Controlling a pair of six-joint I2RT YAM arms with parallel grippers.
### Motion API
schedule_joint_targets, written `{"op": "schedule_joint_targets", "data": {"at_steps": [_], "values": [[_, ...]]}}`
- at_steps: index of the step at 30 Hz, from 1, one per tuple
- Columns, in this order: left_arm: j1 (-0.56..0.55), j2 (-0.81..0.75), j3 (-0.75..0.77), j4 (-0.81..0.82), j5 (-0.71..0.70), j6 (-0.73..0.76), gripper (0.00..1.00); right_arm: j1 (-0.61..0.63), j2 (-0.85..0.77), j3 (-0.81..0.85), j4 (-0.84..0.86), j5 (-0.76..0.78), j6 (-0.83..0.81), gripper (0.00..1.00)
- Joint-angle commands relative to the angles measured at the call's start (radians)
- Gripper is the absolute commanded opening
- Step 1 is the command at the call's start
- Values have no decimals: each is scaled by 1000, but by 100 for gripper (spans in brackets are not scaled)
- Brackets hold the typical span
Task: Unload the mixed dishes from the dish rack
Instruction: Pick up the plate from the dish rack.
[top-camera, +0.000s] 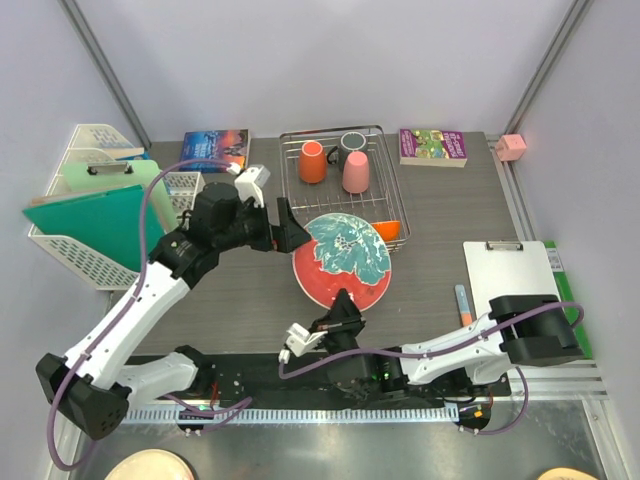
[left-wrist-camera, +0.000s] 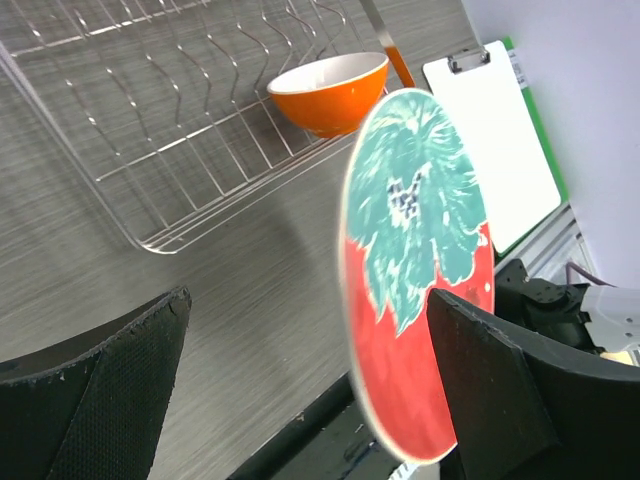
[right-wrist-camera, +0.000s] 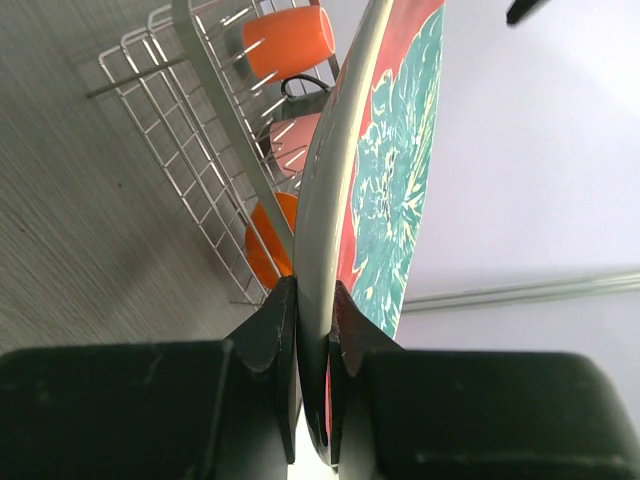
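The red plate (top-camera: 342, 258) with a large teal flower pattern is held tilted on edge in front of the dish rack (top-camera: 292, 195). My right gripper (top-camera: 343, 303) is shut on its near rim. In the right wrist view both fingers (right-wrist-camera: 275, 325) pinch the plate (right-wrist-camera: 390, 190). My left gripper (top-camera: 284, 230) stands open just left of the plate. In the left wrist view the plate (left-wrist-camera: 415, 220) is close to the right finger (left-wrist-camera: 480, 390). In the rack are an orange mug (top-camera: 312, 162), a dark grey mug (top-camera: 352, 142), a pink cup (top-camera: 355, 172) and an orange-and-white bowl (top-camera: 388, 231) (left-wrist-camera: 330, 90).
A white lattice basket (top-camera: 75, 255) with green folders stands at the left. Two books (top-camera: 215, 148) (top-camera: 433, 145) lie at the back. A white clipboard (top-camera: 510, 280) and a marker (top-camera: 462, 300) lie at the right, a pink block (top-camera: 511, 147) at the back right.
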Motion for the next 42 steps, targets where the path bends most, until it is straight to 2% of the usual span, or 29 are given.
{"op": "schedule_joint_targets", "data": {"at_steps": [1, 12, 16, 20, 21, 23, 24, 25, 30, 32, 33, 35, 36, 37, 38, 39, 41, 42], "values": [[-24, 19, -5, 88, 63, -21, 100, 14, -1, 69, 80, 14, -14, 1], [-111, 73, -27, 76, 43, 10, 74, 24, 18, 81, 97, 10, -25, 1], [-142, 88, -30, 68, 18, 19, 60, 29, 19, 86, 120, 11, -54, 1], [-151, 85, -32, 60, 9, 25, 37, 29, 15, 84, 145, 16, -84, 1], [-151, 84, -33, 56, 3, 29, 27, 31, 12, 83, 146, 20, -88, 1], [-150, 81, -36, 48, -6, 32, 16, 31, 10, 81, 149, 27, -91, 1], [-151, 73, -39, 45, -9, 33, 3, 31, 7, 81, 149, 30, -92, 1], [-150, 68, -41, 36, -16, 35, 0, 31, 4, 78, 149, 34, -94, 1], [-150, 26, -76, 45, -42, 30, 0, 32, 5, 87, 155, 53, -80, 2], [-151, 9, -96, 68, -57, 22, 0, 32, 10, 100, 148, 65, -62, 23], [-151, -1, -102, 77, -65, 19, 0, 40, 9, 106, 139, 67, -48, 50], [-150, -19, -111, 97, -88, 7, 0, 50, -13, 120, 102, 59, 23, 72], [-150, -22, -110, 96, -95, 6, 0, 54, -28, 133, 53, 53, 70, 95], [-150, -25, -104, 96, -98, 4, 0, 57, -63, 176, -26, 44, 244, 100], [-151, -24, -102, 94, -126, -4, 0, 55, -80, 213, -261, 31, 350, 100], [-151, -22, -98, 94, -135, -7, 0, 57, -94, 300, -391, -19, 482, 100], [-150, -22, -84, 96, -157, -16, 0, 55, -143, 372, -632, -58, 719, 100], [-148, -25, -79, 102, -184, -20, 0, 58, -169, 406, -648, -77, 751, 100]]}}
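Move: The plate's middle is about 12 cm right of the open left hand, 3 cm back and some 4 cm below. From the same hand, the orange bowl lies roughly 22 cm right and 12 cm ahead, and the dish rack's middle 12 cm right and 22 cm ahead, both over 20 cm lower. The right hand still pinches the near rim; the plate's middle is about 8 cm ahead, 1 cm left and 2 cm above. Left hand reaches 5 cm right, slightly back and down, pinches the plate's left rim; right then opens, releasing. ##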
